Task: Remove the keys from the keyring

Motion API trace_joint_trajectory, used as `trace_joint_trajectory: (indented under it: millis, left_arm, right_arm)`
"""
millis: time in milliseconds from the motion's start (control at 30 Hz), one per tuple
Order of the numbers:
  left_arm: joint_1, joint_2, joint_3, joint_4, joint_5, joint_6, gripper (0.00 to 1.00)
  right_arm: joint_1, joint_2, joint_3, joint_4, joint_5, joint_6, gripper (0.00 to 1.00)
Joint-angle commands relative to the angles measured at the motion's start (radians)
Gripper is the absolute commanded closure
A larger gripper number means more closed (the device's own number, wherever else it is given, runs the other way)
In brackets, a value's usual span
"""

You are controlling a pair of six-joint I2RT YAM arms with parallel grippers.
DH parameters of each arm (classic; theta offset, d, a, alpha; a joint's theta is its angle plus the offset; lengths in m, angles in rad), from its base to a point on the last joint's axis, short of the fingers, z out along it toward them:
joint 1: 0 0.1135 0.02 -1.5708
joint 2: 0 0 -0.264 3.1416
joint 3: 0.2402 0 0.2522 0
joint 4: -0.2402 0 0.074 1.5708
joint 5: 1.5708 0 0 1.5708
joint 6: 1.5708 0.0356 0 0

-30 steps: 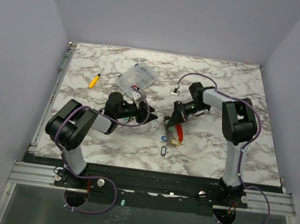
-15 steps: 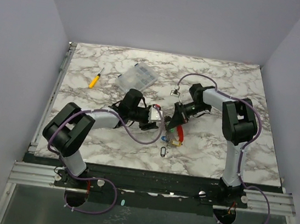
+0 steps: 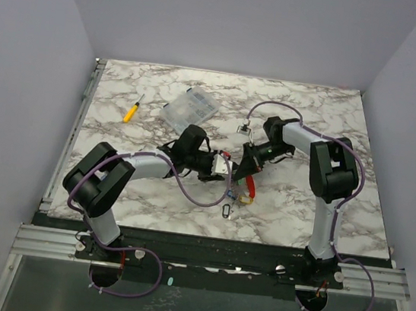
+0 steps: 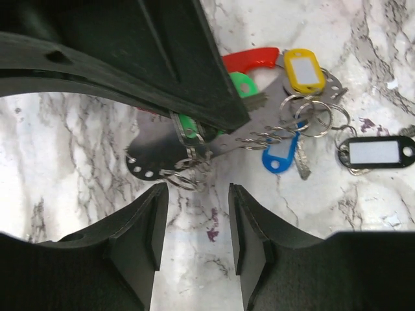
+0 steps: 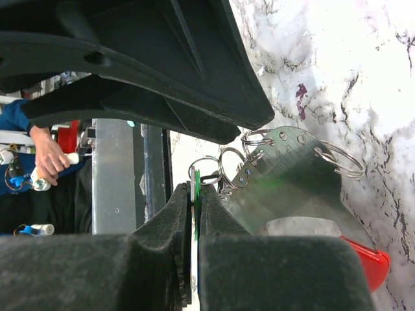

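The keyring is a silvery holed plate with several split rings, joined to a curved red fob; the red fob also shows in the top view. Keys with yellow, blue and black tags lie beside it. My right gripper is shut on a green-tagged key that hangs on the plate. My left gripper stands open just short of the plate's rings, with bare marble between its fingers. Both grippers meet at mid-table.
A yellow-handled screwdriver lies at the back left. A clear plastic box sits behind the left arm. The black-tagged key lies loose on the marble table, nearer the front edge than the bunch.
My left arm has shifted a little to the right and turned, close by the keyring. The right gripper has kept its place and its grip.
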Motion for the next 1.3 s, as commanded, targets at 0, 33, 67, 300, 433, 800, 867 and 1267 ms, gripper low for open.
trace_joint_trajectory:
  millis: [0,33,67,300,433,800,867,1267]
  left_arm:
    - [-0.011,0.011,0.048,0.013,0.003,-0.059,0.54]
    - [-0.012,0.011,0.053,0.013,0.004,-0.065,0.54]
    - [-0.012,0.011,0.056,0.013,0.005,-0.070,0.55]
    - [-0.026,0.012,0.061,0.013,0.034,-0.082,0.65]
    - [-0.033,0.016,0.063,0.013,0.032,-0.078,0.66]
    - [-0.042,0.013,0.088,0.013,0.029,-0.117,0.72]
    - [-0.045,0.011,0.083,0.014,0.025,-0.118,0.73]
    - [-0.045,0.013,0.048,0.027,-0.027,-0.118,1.00]
  right_arm:
    - [0.004,-0.048,-0.002,-0.039,-0.033,-0.035,0.99]
    - [0.005,-0.050,-0.001,-0.043,-0.032,-0.037,0.99]
    - [0.005,-0.051,0.000,-0.046,-0.034,-0.037,0.99]
    - [0.004,-0.057,0.007,-0.046,-0.037,-0.033,0.99]
    - [0.004,-0.057,0.008,-0.048,-0.034,-0.032,0.99]
    - [0.005,-0.057,0.010,-0.047,-0.041,-0.027,0.99]
    - [0.004,-0.059,0.010,-0.048,-0.044,-0.028,0.99]
    - [-0.011,-0.077,0.012,-0.090,-0.034,-0.060,0.99]
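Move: The small ring hanging off the green tag's end is barely 2 cm to the right of my left hand and about 1 cm higher, level fore and aft. From the left hand, the blue tag lies some 6 cm back and 2 cm right, the yellow tag about 6 cm back and 6 cm right, both roughly 4 cm below. The ring is about 3 cm left of my right hand's tips, which already hold the green tag. I ease my left hand right and up, about 2 cm each way, to the ring at the end of the green tag, and shut its half-open fingers fully to pinch the ring there, with the wrist hardly turning. My right hand keeps its grip on the green tag and lifts it about 1 cm. ##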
